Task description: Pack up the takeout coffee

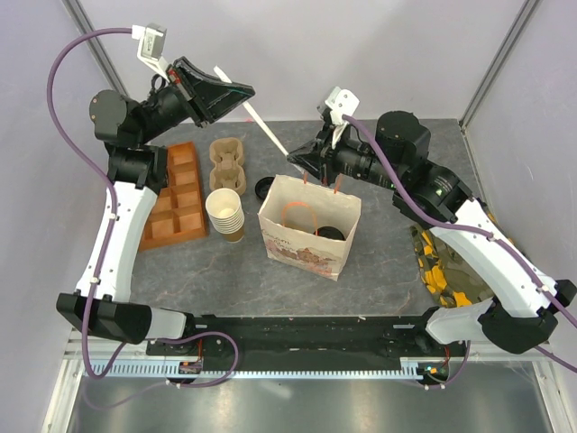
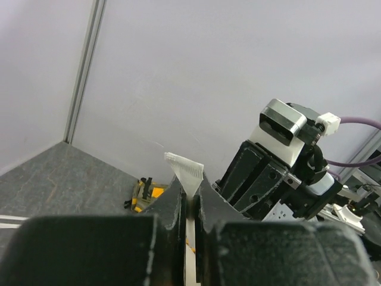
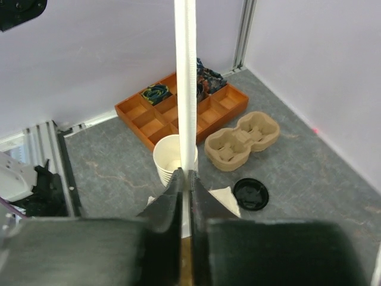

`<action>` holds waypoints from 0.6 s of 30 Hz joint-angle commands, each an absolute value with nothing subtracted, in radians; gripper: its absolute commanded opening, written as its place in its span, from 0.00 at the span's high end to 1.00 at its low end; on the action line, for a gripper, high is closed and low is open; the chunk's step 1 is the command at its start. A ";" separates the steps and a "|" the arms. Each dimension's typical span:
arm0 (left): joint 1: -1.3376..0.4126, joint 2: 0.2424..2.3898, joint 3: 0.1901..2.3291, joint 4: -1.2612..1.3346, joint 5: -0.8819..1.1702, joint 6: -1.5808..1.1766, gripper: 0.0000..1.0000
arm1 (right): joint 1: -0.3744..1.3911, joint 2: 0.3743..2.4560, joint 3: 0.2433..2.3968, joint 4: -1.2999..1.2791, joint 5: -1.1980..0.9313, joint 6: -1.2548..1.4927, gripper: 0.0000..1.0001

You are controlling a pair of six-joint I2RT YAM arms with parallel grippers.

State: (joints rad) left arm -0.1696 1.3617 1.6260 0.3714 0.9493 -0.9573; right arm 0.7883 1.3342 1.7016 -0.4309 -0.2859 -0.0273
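Note:
A long white paper-wrapped straw (image 1: 263, 126) hangs in the air behind the paper bag (image 1: 302, 244), held at both ends. My left gripper (image 1: 247, 91) is shut on its upper end, and the wrapper's flat tip (image 2: 186, 171) sticks out past the left gripper (image 2: 191, 195). My right gripper (image 1: 294, 159) is shut on the lower end, just above the bag's back rim. In the right wrist view the straw (image 3: 186, 83) rises straight up from the right gripper (image 3: 186, 176). Inside the open bag a round black lid, the takeout coffee (image 1: 331, 232), shows from above.
An orange compartment tray (image 1: 180, 194) lies at the left, with a cardboard cup carrier (image 1: 228, 164) beside it. A stack of lidless paper cups (image 1: 225, 214) and a loose black lid (image 1: 264, 188) stand left of the bag. A yellow-and-black packet (image 1: 442, 266) lies under the right arm.

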 commanded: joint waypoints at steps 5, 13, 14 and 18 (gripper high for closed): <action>-0.170 1.324 1.680 0.217 1.003 -0.764 0.98 | 0.778 1.304 1.741 -0.468 -0.170 -0.066 0.16; -0.213 1.298 1.747 -0.170 1.066 -0.230 0.98 | 0.553 1.233 1.706 -0.491 -0.129 0.035 0.02; -0.259 1.296 1.753 -0.249 1.052 -0.168 0.98 | 0.532 1.227 1.701 -0.491 -0.120 0.038 0.02; -0.400 1.289 1.764 -0.389 0.964 0.117 0.98 | 0.454 1.193 1.677 -0.491 -0.077 0.054 0.02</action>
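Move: The left gripper already grips the upper part of the wrapped straw, with the right gripper still pinching its lower end. From the left hand the open paper bag stands roughly 10 cm to the right, 1 cm back and 43 cm below; the cup stack is some 7 cm ahead, 11 cm left, and the black lid 22 cm ahead, 2 cm left. From the right hand, the bag is about 3 cm ahead, 3 cm right and 33 cm down. Open the right fingers wide to release the straw, then swing that hand clear, about 12 cm right and 7 cm forward, turning clockwise. Keep the left grip shut on the straw and lower it some 4 cm towards the bag, easing back and right late on, while the fingers tip from slanting up to nearly level. ##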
